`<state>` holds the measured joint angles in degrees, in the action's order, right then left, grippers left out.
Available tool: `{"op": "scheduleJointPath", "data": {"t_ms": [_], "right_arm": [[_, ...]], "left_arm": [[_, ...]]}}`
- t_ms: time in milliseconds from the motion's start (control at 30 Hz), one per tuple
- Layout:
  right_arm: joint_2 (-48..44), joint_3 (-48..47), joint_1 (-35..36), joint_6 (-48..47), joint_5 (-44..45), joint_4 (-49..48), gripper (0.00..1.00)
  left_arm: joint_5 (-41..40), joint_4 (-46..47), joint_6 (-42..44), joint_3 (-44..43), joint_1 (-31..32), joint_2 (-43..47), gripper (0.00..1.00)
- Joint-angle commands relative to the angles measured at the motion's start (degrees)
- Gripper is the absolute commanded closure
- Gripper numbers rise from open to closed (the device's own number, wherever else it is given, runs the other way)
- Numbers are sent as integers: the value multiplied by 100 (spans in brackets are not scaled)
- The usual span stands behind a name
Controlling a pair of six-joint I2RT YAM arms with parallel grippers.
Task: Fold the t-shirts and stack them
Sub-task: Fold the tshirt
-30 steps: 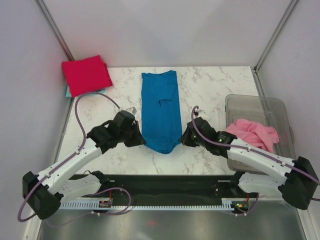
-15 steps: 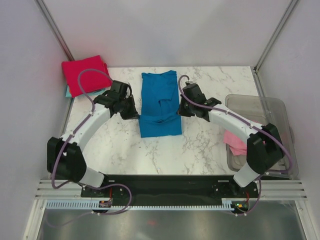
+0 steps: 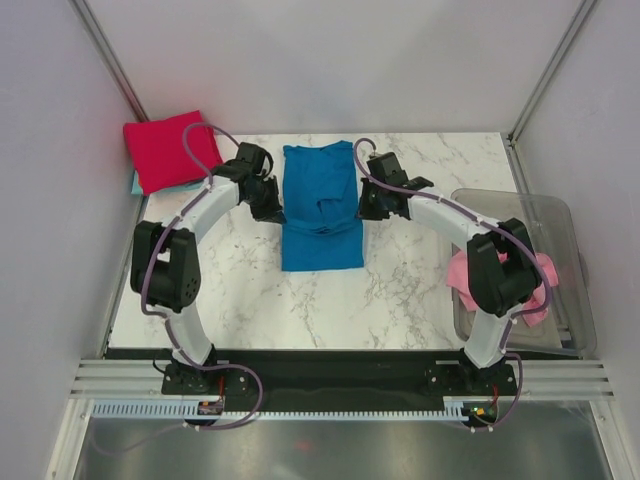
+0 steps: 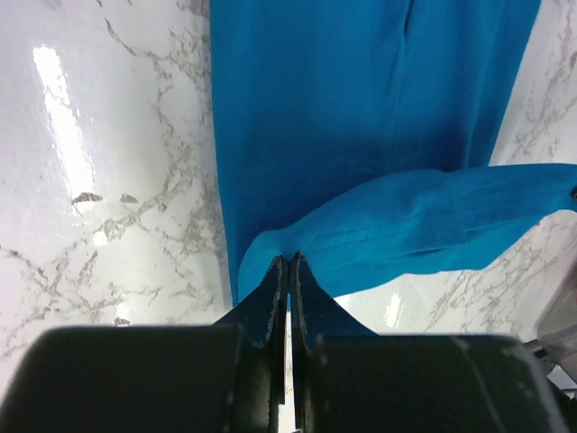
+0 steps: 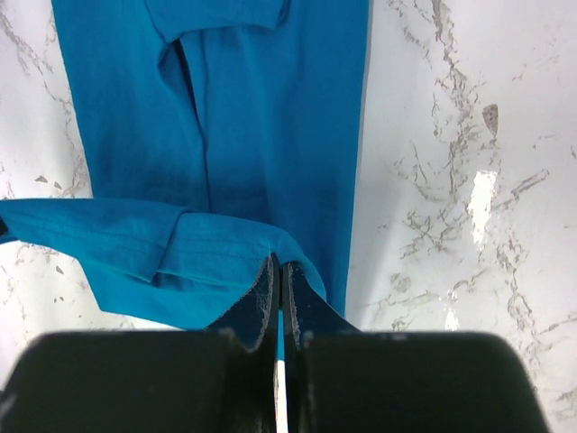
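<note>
The bright blue t-shirt (image 3: pixel 320 205) lies lengthwise in the middle of the marble table, its near hem lifted and doubled back over the body. My left gripper (image 3: pixel 275 212) is shut on the hem's left corner (image 4: pixel 289 260), and my right gripper (image 3: pixel 365 210) is shut on the right corner (image 5: pixel 276 260). Between them the raised hem hangs as a band across the shirt (image 4: pixel 361 108) (image 5: pixel 261 108). The crimson red t-shirt (image 3: pixel 172 150) sits folded at the back left on the pale teal t-shirt (image 3: pixel 134 184), which shows only as a thin edge. The pink t-shirt (image 3: pixel 538 272) lies crumpled in the tub.
A clear plastic tub (image 3: pixel 560 215) stands at the table's right edge, partly behind the right arm. White walls with metal posts close in the back and sides. Bare marble (image 3: pixel 240 290) shows near the arm bases.
Both grippers have travelled from the table's near side toward the back, carrying the blue t-shirt's near hem up over its body. The shirt now looks shorter.
</note>
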<state>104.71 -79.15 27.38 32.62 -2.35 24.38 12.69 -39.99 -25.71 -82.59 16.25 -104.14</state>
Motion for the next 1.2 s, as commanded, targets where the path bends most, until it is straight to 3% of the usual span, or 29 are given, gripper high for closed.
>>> {"op": "scheduleJointPath", "data": {"t_ms": [0,233,267,333,367,433,467,533,600,700,767,833,967,1033,1167], "right_arm": [[216,-381,-110,-203,-187,-56,100],[963,-873,-285,-291,-468,-65,100],[1042,-934,-355,-309,-512,-65,98],[1270,-1207,-426,-326,-626,13,86],[1359,-1321,-504,-353,-687,40,65],[1621,-1838,-601,-405,-871,206,46],[1728,-2101,-724,-458,-890,355,43],[2026,-3033,-830,-520,-995,837,39],[2159,-3874,-953,-633,-1074,1111,36],[1819,-4056,-980,-704,-1092,1394,34],[1441,-3540,-962,-643,-1232,1070,33],[801,-2372,-945,-503,-1373,553,33],[-212,32,-795,-231,-1505,-204,32],[-739,766,-682,6,-1637,-721,33],[-1303,2356,-488,376,-1857,-1400,35]], "left_arm": [[164,105,339,-433,-104,-351,98],[155,-44,383,-996,-236,-994,98],[190,-96,392,-1196,-280,-1177,97],[243,-307,444,-1443,-315,-1389,94],[226,-447,453,-1749,-333,-1564,90],[190,-738,453,-2067,-377,-1697,81],[269,-791,445,-2390,-438,-1793,64],[392,-1089,436,-3092,-509,-1908,50],[348,-1414,436,-3613,-588,-2075,46],[305,-1670,506,-4081,-597,-1875,38],[296,-1644,515,-3784,-579,-1637,37],[261,-1469,541,-3293,-535,-1095,37],[602,-303,427,-904,-491,111,38],[813,60,304,209,-482,750,39],[1034,895,41,1726,-474,1649,40]]}}
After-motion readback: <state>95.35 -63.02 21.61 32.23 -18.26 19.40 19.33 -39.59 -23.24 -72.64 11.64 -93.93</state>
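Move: My two closed grippers hold the blue t-shirt's hem just over the shirt. It is to be laid across the shirt's upper part, roughly 5 cm ahead of each hand and 4 cm lower. From my left hand, the far collar end is some 19 cm ahead and 7 cm right, the near folded edge about 10 cm back and 7 cm right, and the red stack 18 cm ahead and 22 cm left. The bin is about 31 cm right of my right hand and 11 cm back. With both hands I carry the pinched hem about 5 cm forward and down onto the upper part of the shirt, then open my fingers wide and let go of it. Still going forward, I swing both empty grippers up and clear, then pull them back 15 to 20 cm, sinking and drifting slightly apart, to either side of the near folded edge. ##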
